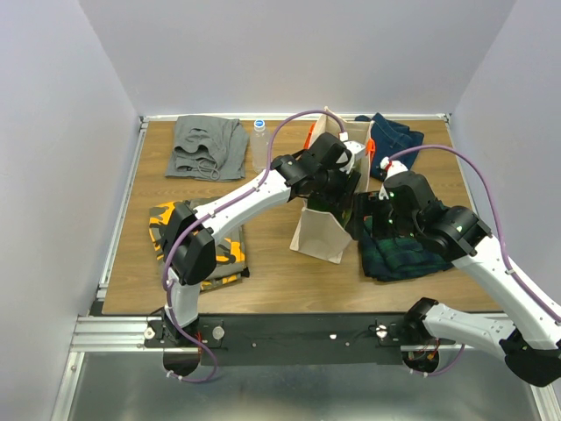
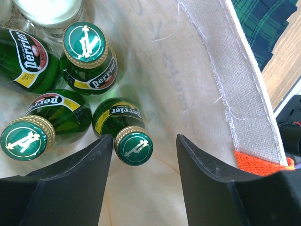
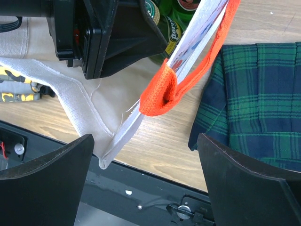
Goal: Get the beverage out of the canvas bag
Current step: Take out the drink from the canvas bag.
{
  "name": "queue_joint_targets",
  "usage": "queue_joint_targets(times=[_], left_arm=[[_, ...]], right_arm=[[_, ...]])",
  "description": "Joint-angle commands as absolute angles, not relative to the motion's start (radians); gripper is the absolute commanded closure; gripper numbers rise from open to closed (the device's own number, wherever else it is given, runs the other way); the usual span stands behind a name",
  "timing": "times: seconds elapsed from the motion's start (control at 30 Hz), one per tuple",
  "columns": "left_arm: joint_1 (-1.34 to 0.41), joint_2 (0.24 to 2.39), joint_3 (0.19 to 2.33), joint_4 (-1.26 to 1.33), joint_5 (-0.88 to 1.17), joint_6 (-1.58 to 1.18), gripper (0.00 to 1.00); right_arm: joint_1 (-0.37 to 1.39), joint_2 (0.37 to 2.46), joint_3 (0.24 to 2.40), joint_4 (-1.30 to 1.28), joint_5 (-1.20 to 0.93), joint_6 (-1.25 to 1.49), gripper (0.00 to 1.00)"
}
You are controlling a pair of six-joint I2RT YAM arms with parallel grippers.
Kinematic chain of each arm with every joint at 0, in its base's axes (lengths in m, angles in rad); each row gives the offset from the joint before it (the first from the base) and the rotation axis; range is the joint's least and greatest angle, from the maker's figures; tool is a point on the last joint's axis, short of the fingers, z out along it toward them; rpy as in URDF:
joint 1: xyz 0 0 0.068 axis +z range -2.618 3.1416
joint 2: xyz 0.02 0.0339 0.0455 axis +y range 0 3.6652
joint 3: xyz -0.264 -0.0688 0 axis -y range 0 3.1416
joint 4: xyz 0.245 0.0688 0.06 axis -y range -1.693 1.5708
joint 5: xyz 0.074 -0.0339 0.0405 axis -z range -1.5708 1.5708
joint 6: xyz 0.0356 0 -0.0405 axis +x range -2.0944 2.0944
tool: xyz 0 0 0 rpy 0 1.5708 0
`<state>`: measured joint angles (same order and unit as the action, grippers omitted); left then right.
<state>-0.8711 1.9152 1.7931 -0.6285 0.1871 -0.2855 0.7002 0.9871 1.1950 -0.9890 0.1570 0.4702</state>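
Note:
The canvas bag point(image 1: 320, 235) stands mid-table, cream with orange handles point(image 3: 162, 92). Inside it lie several green Perrier bottles with green-and-gold caps, plus a clear bottle with a white cap point(image 2: 51, 9). My left gripper point(image 2: 144, 137) reaches down into the bag's mouth and is open. One green bottle's cap point(image 2: 135, 145) sits between its fingers, close against the left finger point(image 2: 70, 183), with a wide gap to the right finger. My right gripper point(image 3: 146, 137) hangs open just outside the bag's near right corner, below the orange handle, holding nothing.
Folded clothes lie around the bag: grey point(image 1: 206, 147) at back left, yellow-black camouflage point(image 1: 223, 254) at front left, green plaid point(image 1: 403, 254) at right, blue denim point(image 1: 394, 136) at back right. A clear bottle point(image 1: 259, 145) stands to the left of the bag.

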Motion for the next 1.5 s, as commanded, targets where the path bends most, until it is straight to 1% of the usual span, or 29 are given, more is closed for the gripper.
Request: queue_joint_targets(times=[0.0,0.13,0.27,0.4,0.47,0.53,0.63,0.67,0.73,0.77,0.83,0.87,0.93,0.97,1.03,1.17,1.47], left_arm=[[-0.876,1.896,1.810,-0.615,0.169,-0.291,0.37],[-0.877,1.896,1.810,-0.621,0.170,-0.288,0.38],[-0.877,1.901,1.812,-0.618,0.175,-0.288,0.45],[-0.877,1.905,1.813,-0.618,0.176,-0.290,0.48],[-0.877,1.908,1.813,-0.621,0.176,-0.290,0.52],[-0.877,1.911,1.813,-0.623,0.175,-0.291,0.53],[-0.877,1.911,1.813,-0.623,0.175,-0.291,0.60],[-0.877,1.910,1.813,-0.621,0.175,-0.291,0.64],[-0.877,1.913,1.815,-0.623,0.175,-0.291,0.67],[-0.877,1.914,1.818,-0.624,0.175,-0.291,0.71],[-0.877,1.916,1.818,-0.624,0.176,-0.291,0.75],[-0.877,1.916,1.821,-0.626,0.176,-0.291,0.79],[-0.877,1.917,1.822,-0.627,0.173,-0.291,0.82],[-0.877,1.917,1.821,-0.629,0.173,-0.293,0.87],[-0.877,1.916,1.821,-0.626,0.170,-0.295,0.90],[-0.876,1.913,1.824,-0.630,0.166,-0.290,1.00],[-0.877,1.904,1.850,-0.634,0.179,-0.276,1.00]], right_arm=[[0.707,0.973,1.223,-1.011,0.181,0.471,0.00],[0.707,0.969,1.221,-1.011,0.183,0.472,0.00],[0.707,0.969,1.221,-1.012,0.186,0.472,0.00],[0.707,0.968,1.224,-1.012,0.187,0.474,0.00],[0.707,0.968,1.224,-1.014,0.189,0.474,0.00],[0.707,0.966,1.226,-1.012,0.187,0.474,0.00],[0.707,0.963,1.227,-1.012,0.193,0.474,0.00],[0.709,0.963,1.233,-1.011,0.195,0.474,0.00],[0.707,0.959,1.239,-1.009,0.222,0.479,0.00],[0.706,0.954,1.244,-1.003,0.239,0.495,0.00],[0.707,0.939,1.258,-0.974,0.296,0.523,0.00],[0.707,0.933,1.261,-0.960,0.313,0.544,0.00],[0.707,0.902,1.273,-0.927,0.386,0.564,0.00],[0.707,0.891,1.275,-0.914,0.403,0.568,0.00],[0.707,0.870,1.285,-0.887,0.458,0.568,0.00],[0.707,0.838,1.301,-0.879,0.544,0.566,0.00],[0.707,0.827,1.289,-0.887,0.595,0.574,0.00]])
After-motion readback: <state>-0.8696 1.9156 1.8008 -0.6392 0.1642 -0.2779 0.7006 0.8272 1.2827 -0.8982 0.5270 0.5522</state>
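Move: The green cap of the nearest Perrier bottle, the drink to be taken, is already between the left hand's open fingertips, within about 1 cm of midway and level with them. From this hand, a second capped bottle stands some 6 cm ahead and 5 left, a third 6 ahead and 2 right, and the bag's orange handle about 4 back and 5 right, all near its height. For the right hand the nearest cap lies roughly 5 cm ahead, 3 left and 4 lower. The left hand stays almost in place inside the bag's mouth, creeping barely half a centimetre forward and left while its fingers close from both sides onto the nearest Perrier bottle, stop on the cap and keep it pinched. The right hand waits wide open beside the bag's orange handle, then in the second half backs off empty, rising about 10 cm while going 6 cm to its right and a little forward, its fingers tilting up and swinging clockwise by some 20 degrees each. ##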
